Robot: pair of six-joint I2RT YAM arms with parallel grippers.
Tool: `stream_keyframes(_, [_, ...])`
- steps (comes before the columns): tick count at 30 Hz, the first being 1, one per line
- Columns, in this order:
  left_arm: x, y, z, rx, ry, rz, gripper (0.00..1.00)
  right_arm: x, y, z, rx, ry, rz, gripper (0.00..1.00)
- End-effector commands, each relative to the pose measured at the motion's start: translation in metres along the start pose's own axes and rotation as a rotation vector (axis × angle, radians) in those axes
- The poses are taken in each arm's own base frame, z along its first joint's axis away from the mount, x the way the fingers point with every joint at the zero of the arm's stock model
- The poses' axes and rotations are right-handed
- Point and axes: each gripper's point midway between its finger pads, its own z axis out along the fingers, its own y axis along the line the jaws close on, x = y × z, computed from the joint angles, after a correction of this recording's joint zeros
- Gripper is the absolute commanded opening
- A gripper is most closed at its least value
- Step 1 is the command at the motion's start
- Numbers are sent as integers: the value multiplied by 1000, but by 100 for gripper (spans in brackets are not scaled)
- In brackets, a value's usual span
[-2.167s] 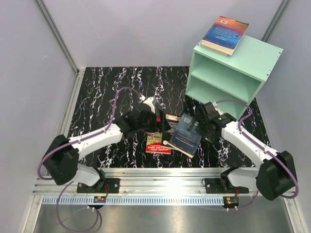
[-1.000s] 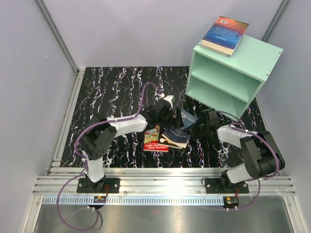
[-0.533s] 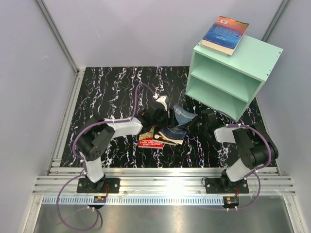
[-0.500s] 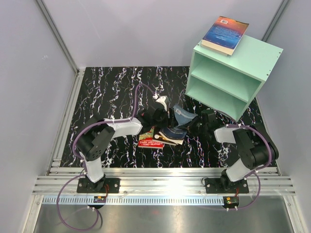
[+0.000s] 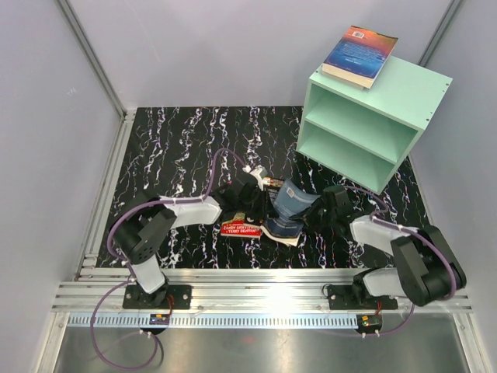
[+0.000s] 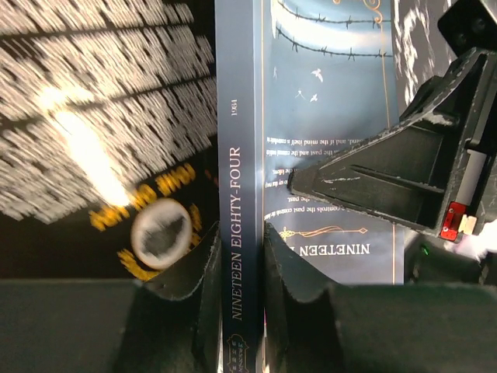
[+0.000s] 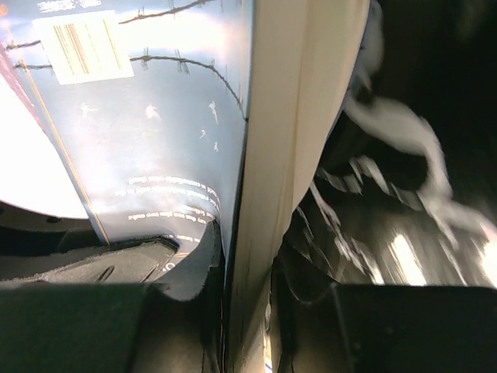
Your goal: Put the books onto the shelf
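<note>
A dark blue book (image 5: 292, 200) titled Nineteen Eighty-Four is bowed, back cover up, above the mat, held from both sides. My left gripper (image 5: 264, 189) (image 6: 239, 233) is shut on its spine (image 6: 239, 155). My right gripper (image 5: 317, 208) (image 7: 247, 249) is shut on its cream page edge (image 7: 299, 101), with the back cover (image 7: 147, 132) to the left. Below it lie a red book (image 5: 240, 228) and a black book with yellow lettering and a round emblem (image 6: 159, 233). The mint-green shelf (image 5: 365, 128) stands at the back right. A blue-orange sunset book (image 5: 359, 56) lies on its top.
The black marbled mat (image 5: 178, 148) covers the table. Grey walls close in the left, back and right sides. An aluminium rail (image 5: 264, 295) runs along the near edge by the arm bases. Both shelf compartments (image 5: 353, 144) face the arms.
My left gripper has shut on the blue book's spine. Both grippers have drawn nearer the front, and the book now lies bowed between them.
</note>
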Motion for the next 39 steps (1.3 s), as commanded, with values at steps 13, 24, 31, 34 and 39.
stream_keyframes(13, [-50,-140,-55,348,-91,100,0,-53,27,-186,80,-534,-111,100])
stream_keyframes(24, [-118,-244,-79,600,-169,128,0,-54,33,-328,-43,-828,-55,100])
stream_keyframes(31, [-149,-294,-90,700,-183,155,0,-52,21,-341,2,-855,-68,100])
stream_keyframes(34, [-157,-313,-89,765,-160,152,0,-52,19,-342,-1,-858,-70,100])
stream_keyframes(39, [-172,-317,-56,736,-143,97,0,-51,19,-345,-5,-860,-72,100])
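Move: The left fingers already pinch the spine of the blue book, whose middle is about 6 cm to their right and 2 cm ahead; the shelf's top board lies roughly 22 cm ahead, 26 cm right and 30 cm above them. The orange book on it sits 5 cm left of that board's middle and 6 cm farther out. The black book is just under the left hand, the red one 9 cm left. From the right hand, the blue book's middle is 4 cm left and 3 cm ahead. Up and to the right, the left hand carries the blue book off the table towards the shelf, after a short draw back: some 27 cm up and 17 cm right, easing forward late and rolling about 30 degrees, its left side sinking. The right hand opens wide early, lets go of the book, and clears up, right and back. ##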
